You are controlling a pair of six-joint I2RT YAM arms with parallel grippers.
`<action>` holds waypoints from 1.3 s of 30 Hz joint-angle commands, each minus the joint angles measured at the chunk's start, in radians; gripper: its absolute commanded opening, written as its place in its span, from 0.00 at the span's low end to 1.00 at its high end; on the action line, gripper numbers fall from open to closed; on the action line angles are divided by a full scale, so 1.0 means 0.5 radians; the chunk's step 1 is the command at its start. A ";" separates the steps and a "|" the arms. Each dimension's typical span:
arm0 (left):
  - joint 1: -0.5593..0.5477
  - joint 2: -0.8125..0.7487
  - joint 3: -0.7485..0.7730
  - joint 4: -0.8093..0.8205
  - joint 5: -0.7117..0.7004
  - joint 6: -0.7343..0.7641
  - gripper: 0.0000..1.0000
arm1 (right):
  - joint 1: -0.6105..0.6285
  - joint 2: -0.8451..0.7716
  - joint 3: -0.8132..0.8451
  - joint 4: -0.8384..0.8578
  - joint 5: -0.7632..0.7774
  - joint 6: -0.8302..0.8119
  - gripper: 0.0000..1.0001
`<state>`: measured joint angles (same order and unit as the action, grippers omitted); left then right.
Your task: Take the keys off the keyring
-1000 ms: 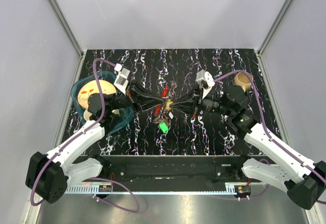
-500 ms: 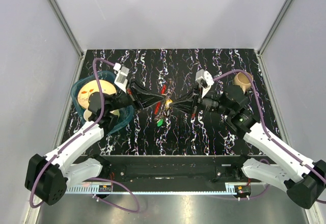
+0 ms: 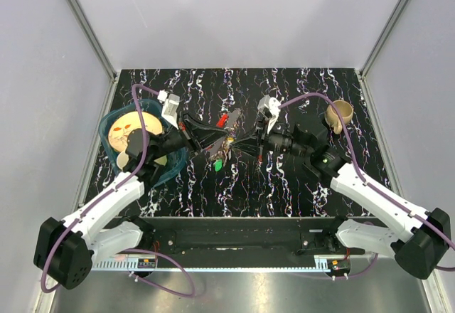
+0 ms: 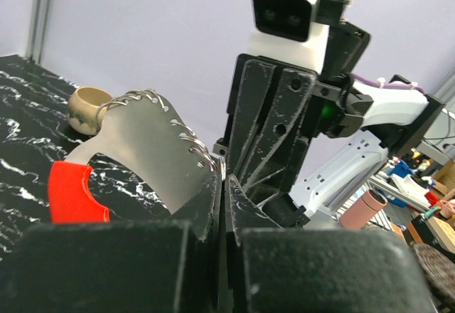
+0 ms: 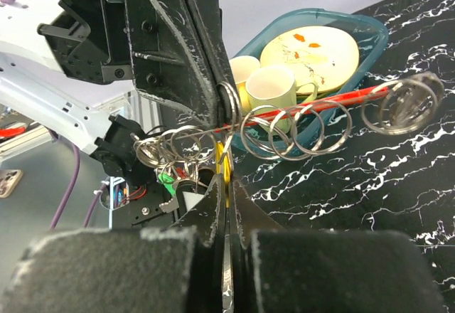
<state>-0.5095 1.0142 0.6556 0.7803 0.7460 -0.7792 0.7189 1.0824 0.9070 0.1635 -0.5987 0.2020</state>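
Note:
Both grippers hold the keyring (image 3: 228, 142) up between them over the middle of the table. My left gripper (image 3: 215, 140) is shut on its flat grey metal body (image 4: 142, 142), whose red piece (image 4: 71, 193) points left. My right gripper (image 3: 242, 146) faces it tip to tip. In the right wrist view my right gripper (image 5: 226, 185) is shut on the brass-gold key (image 5: 222, 165). Several wire loops (image 5: 298, 124) run along the keyring's edge. The green key (image 5: 167, 179) and a silver key (image 5: 170, 203) hang below. The green key also shows from above (image 3: 216, 163).
A teal bin (image 3: 106, 124) with plates and mugs stands at the left, close behind my left arm. A tan cup (image 3: 339, 114) sits at the back right, and it also shows in the left wrist view (image 4: 89, 107).
Both grippers have turned a little with the keyring. The right arm has reached further left. The hanging green key has swung up and left.

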 commanded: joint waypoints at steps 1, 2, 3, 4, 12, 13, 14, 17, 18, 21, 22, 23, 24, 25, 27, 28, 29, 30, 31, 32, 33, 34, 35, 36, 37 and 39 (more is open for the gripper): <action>0.000 -0.080 0.005 -0.008 -0.194 0.104 0.00 | 0.069 0.013 0.113 -0.103 0.142 -0.125 0.00; 0.000 -0.080 -0.001 -0.020 -0.206 0.107 0.00 | 0.078 0.016 0.119 -0.112 0.175 -0.128 0.00; 0.000 -0.080 -0.004 -0.011 -0.213 0.110 0.00 | 0.081 0.019 0.116 -0.127 0.191 -0.131 0.00; 0.000 -0.074 -0.007 -0.002 -0.216 0.104 0.00 | 0.078 0.026 0.122 -0.134 0.209 -0.131 0.00; -0.003 -0.065 -0.059 0.068 -0.277 0.046 0.00 | 0.102 0.133 0.183 -0.082 0.400 -0.042 0.00; -0.003 -0.071 -0.069 0.075 -0.283 0.037 0.00 | 0.105 0.142 0.195 -0.075 0.433 -0.018 0.00; -0.003 -0.077 -0.084 0.087 -0.295 0.031 0.00 | 0.108 0.157 0.205 -0.057 0.443 -0.011 0.00; -0.003 -0.098 -0.108 0.126 -0.347 0.003 0.00 | 0.112 0.197 0.238 -0.057 0.476 0.016 0.00; -0.003 -0.102 -0.127 0.136 -0.372 -0.015 0.00 | 0.112 0.222 0.254 -0.072 0.486 0.016 0.00; -0.003 -0.102 -0.142 0.157 -0.406 -0.025 0.00 | 0.133 0.268 0.324 -0.115 0.559 0.035 0.00; -0.003 -0.099 -0.145 0.173 -0.412 -0.025 0.00 | 0.133 0.286 0.337 -0.136 0.571 0.038 0.00; -0.003 -0.096 -0.157 0.179 -0.430 -0.028 0.00 | 0.136 0.296 0.346 -0.149 0.593 0.056 0.00; -0.003 -0.099 -0.164 0.185 -0.440 -0.028 0.00 | 0.139 0.302 0.358 -0.173 0.642 0.062 0.00; -0.003 -0.102 -0.167 0.194 -0.446 -0.028 0.00 | 0.139 0.305 0.361 -0.189 0.669 0.071 0.00; -0.003 -0.108 -0.173 0.194 -0.467 -0.025 0.00 | 0.142 0.305 0.358 -0.222 0.746 0.078 0.00; -0.003 -0.108 -0.173 0.200 -0.467 -0.025 0.00 | 0.142 0.302 0.355 -0.229 0.771 0.078 0.00; 0.000 -0.117 -0.176 0.206 -0.476 -0.022 0.00 | 0.142 0.305 0.346 -0.238 0.795 0.075 0.00; 0.000 -0.117 -0.182 0.216 -0.483 -0.025 0.00 | 0.139 0.302 0.331 -0.250 0.841 0.075 0.00; 0.000 -0.123 -0.185 0.228 -0.489 -0.025 0.00 | 0.142 0.299 0.325 -0.262 0.863 0.072 0.00; 0.000 -0.132 -0.185 0.231 -0.501 -0.025 0.00 | 0.142 0.299 0.318 -0.272 0.884 0.075 0.00; 0.000 -0.138 -0.188 0.231 -0.510 -0.025 0.00 | 0.142 0.296 0.306 -0.281 0.909 0.078 0.00; 0.000 -0.141 -0.194 0.240 -0.516 -0.031 0.00 | 0.142 0.290 0.300 -0.281 0.918 0.081 0.00; 0.000 -0.148 -0.197 0.246 -0.519 -0.034 0.00 | 0.142 0.280 0.285 -0.278 0.927 0.087 0.00; 0.000 -0.148 -0.200 0.256 -0.519 -0.037 0.00 | 0.139 0.274 0.275 -0.269 0.949 0.093 0.00; 0.000 -0.148 -0.201 0.265 -0.519 -0.049 0.00 | 0.139 0.253 0.266 -0.260 0.946 0.093 0.00; 0.000 -0.148 -0.207 0.280 -0.519 -0.055 0.00 | 0.142 0.237 0.257 -0.232 0.925 0.096 0.00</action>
<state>-0.5091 0.9810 0.5472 0.7799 0.4992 -0.7830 0.7910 1.2297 1.0397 0.0319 -0.2081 0.2417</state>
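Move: The right hand holds the yellow key; the keyring's ring in the left fingertips lies about 2 cm ahead, 2 cm left and 1 cm above it. From the right hand, the red handle is some 6 cm ahead, 3 cm left and slightly lower, and the green key hangs about 7 cm back, 4 cm left and 6 cm below. From the left hand, the yellow key is about 2 cm back, 2 cm right and 1 cm down. Still pinching key and ring, both hands go forward and down, right some 6 cm turning clockwise, left 3. ##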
